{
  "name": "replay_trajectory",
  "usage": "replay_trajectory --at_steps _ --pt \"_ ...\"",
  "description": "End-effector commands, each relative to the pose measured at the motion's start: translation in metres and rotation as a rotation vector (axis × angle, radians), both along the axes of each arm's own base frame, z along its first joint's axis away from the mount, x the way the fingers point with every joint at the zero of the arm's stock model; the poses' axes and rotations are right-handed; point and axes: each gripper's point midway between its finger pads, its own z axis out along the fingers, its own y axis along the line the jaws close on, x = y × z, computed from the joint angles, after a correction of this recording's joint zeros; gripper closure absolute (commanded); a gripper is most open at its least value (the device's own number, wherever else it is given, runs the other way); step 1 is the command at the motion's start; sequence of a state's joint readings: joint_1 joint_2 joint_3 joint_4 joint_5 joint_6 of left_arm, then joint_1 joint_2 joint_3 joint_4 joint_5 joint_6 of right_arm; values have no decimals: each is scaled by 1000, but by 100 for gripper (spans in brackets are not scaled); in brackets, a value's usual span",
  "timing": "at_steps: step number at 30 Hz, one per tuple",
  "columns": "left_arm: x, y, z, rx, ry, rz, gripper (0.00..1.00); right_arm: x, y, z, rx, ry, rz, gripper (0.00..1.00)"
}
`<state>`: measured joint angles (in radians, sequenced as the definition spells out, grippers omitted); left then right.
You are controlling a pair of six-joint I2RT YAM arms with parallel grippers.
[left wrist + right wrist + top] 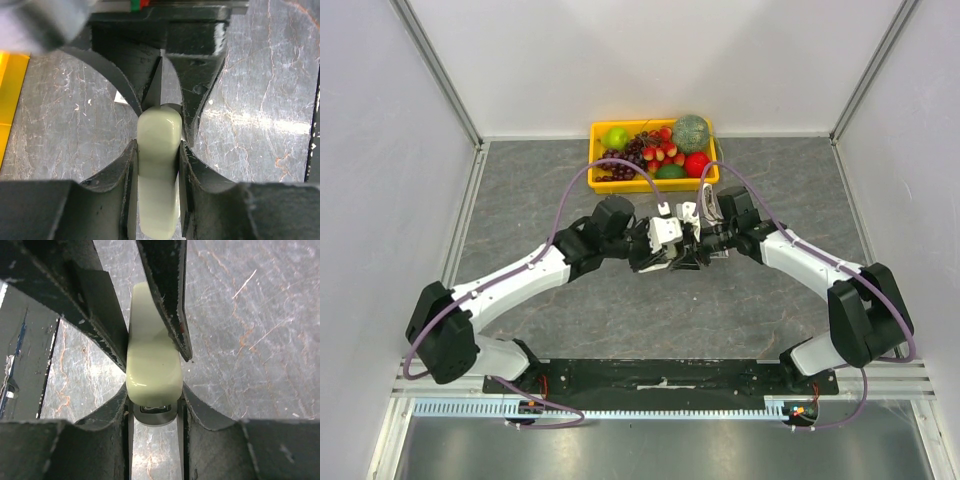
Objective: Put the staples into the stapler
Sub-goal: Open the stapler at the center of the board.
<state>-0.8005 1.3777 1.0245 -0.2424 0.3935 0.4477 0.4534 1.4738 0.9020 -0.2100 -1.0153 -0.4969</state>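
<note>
The pale green stapler (159, 150) is held off the grey tabletop between both arms at the middle of the table. My left gripper (158, 144) is shut on its body, fingers pressed against both sides. My right gripper (155, 387) grips the stapler (152, 365) from the opposite end, its fingers touching both sides; the black underside with a metal channel (155, 410) shows below the green top. In the top view the left gripper (658, 252) and right gripper (705, 243) meet tip to tip and hide the stapler. The box of staples is partly in view beneath my right gripper.
A yellow bin (600, 152) full of toy fruit stands at the back of the table, just behind the two grippers. Its yellow edge (10, 95) shows at the left of the left wrist view. White walls enclose the table on three sides.
</note>
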Motion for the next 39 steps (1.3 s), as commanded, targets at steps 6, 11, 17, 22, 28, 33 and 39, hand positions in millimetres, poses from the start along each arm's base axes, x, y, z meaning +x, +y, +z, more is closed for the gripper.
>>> replay_trajectory --at_steps 6,11,17,22,28,33,39 --pt "53 34 118 -420 24 198 98 29 -13 17 92 -21 -100 100" --pt "52 41 134 -539 104 199 98 38 -18 24 163 11 -151 100" --pt "60 68 154 -703 184 253 98 48 -27 28 259 114 -221 100" --pt "64 88 173 -824 227 276 98 58 -37 58 391 164 -291 100" --pt "57 96 176 -890 271 245 98 53 -37 69 411 146 -292 100" --pt "44 86 167 -775 188 145 98 44 -28 79 326 5 -197 53" --pt "42 87 126 -577 65 95 98 36 -28 71 180 -92 -147 33"
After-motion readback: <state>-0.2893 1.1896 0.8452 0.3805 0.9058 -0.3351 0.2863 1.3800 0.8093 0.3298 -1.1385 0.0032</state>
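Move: The closed stapler is already gripped from both sides: its middle lies about 2 cm right of the left hand and 1 cm below it, and about 3 cm left of the right hand, at its height. The staple box lies on the table 6 cm ahead and 3 cm to the right of the right hand, some 12 cm lower. An open white stapler stands about 11 cm ahead and 8 cm right of that hand. The stapler is lifted and drawn apart. The left hand keeps its pinch on the cover and goes up about 12 cm, left 8 and somewhat forward, its fingers tipping up some 40 degrees. The right, gripping the base's front end, rises about 7 cm with some forward and slight rightward travel, its fingers tipping up too, then opens and lets go. ##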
